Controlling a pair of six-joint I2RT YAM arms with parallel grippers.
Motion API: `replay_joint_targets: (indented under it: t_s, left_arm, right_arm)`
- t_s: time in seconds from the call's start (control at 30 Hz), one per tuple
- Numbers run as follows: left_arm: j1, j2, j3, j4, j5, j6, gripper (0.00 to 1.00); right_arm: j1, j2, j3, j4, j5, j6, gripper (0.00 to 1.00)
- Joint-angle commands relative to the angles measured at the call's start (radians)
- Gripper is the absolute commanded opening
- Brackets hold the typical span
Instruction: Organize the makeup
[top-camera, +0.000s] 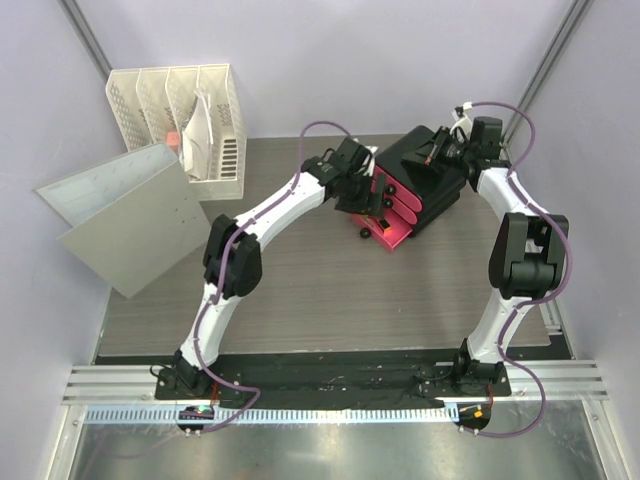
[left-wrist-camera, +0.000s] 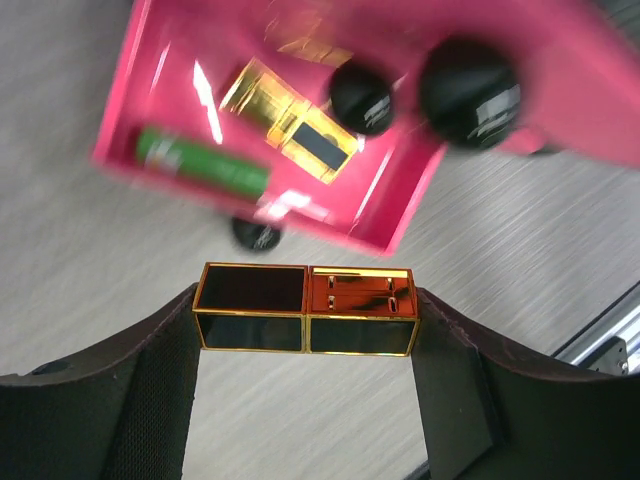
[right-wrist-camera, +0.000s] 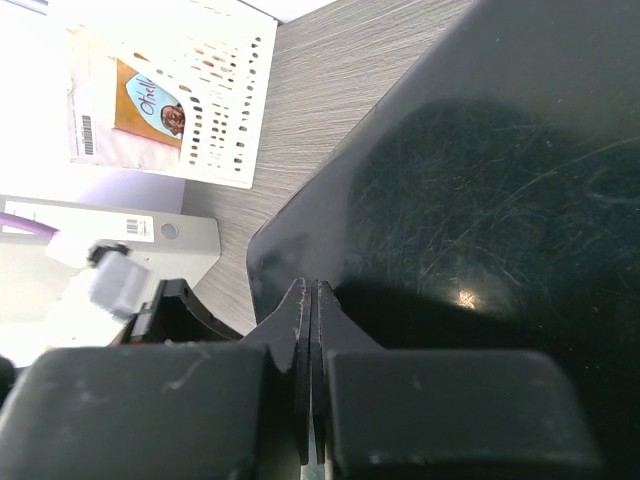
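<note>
My left gripper (left-wrist-camera: 305, 335) is shut on a gold-black lipstick (left-wrist-camera: 305, 310), gripped end to end between both fingers and hanging above the table. Just beyond it a pink drawer (left-wrist-camera: 180, 60) stands pulled out of the black organizer box (top-camera: 432, 172). In the drawer lie a green stick (left-wrist-camera: 203, 167) and a second gold-black lipstick (left-wrist-camera: 290, 120). A small round black disc (left-wrist-camera: 256, 233) shows below the drawer's front edge. My right gripper (right-wrist-camera: 312, 300) is shut and empty, resting on the organizer's black top (right-wrist-camera: 480, 200). In the top view the left gripper (top-camera: 358, 187) is at the pink drawers (top-camera: 393, 220).
Two round black knobs (left-wrist-camera: 360, 98) (left-wrist-camera: 468, 90) sit on the drawer fronts above the open drawer. A white file rack (top-camera: 190, 115) and a grey binder (top-camera: 130, 215) stand at the back left. The table's metal edge rail (left-wrist-camera: 610, 335) lies to the right of the left gripper.
</note>
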Motion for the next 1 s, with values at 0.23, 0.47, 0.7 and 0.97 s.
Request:
replay_joint_targets:
  t_s: [0.23, 0.47, 0.7, 0.97]
  left_arm:
    - [-0.037, 0.151, 0.243, 0.015, 0.045, 0.073, 0.07]
    - [-0.038, 0.176, 0.255, 0.039, 0.031, 0.031, 0.65]
    - [-0.034, 0.159, 0.248, 0.05, -0.009, 0.036, 0.87]
    - [-0.026, 0.151, 0.266, 0.028, -0.036, 0.036, 0.98]
  right_arm:
    - [0.009, 0.126, -0.115, -0.337, 0.178, -0.092, 0.01]
    - [0.009, 0.127, -0.113, -0.337, 0.18, -0.092, 0.01]
    - [0.009, 0.127, -0.109, -0.337, 0.175, -0.094, 0.01]
    - [0.009, 0.127, -0.109, -0.337, 0.174, -0.094, 0.01]
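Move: The left hand holds a gold-and-black compact. The middle of the open pink drawer lies about 4 cm to its right, 3 cm ahead and some 10 cm below. In the drawer, a second gold compact lies roughly 6 cm ahead and 6 cm right of the hand, and the green tube about 8 cm ahead and 1 cm right. The drawer's black knob is 2 cm ahead and 1 cm left, equally low. From the right hand, the drawer is about 9 cm back, 10 cm left and 16 cm below. Still pinching the compact, the left hand slides about 4 cm right to come over the free strip inside the drawer's front wall, then sinks some 3 to 4 cm and stops well above the drawer floor. There the fingers spread from their grip to fully open and let go of the compact, while the right hand stays put with its shut fingertips on the chest's top. ##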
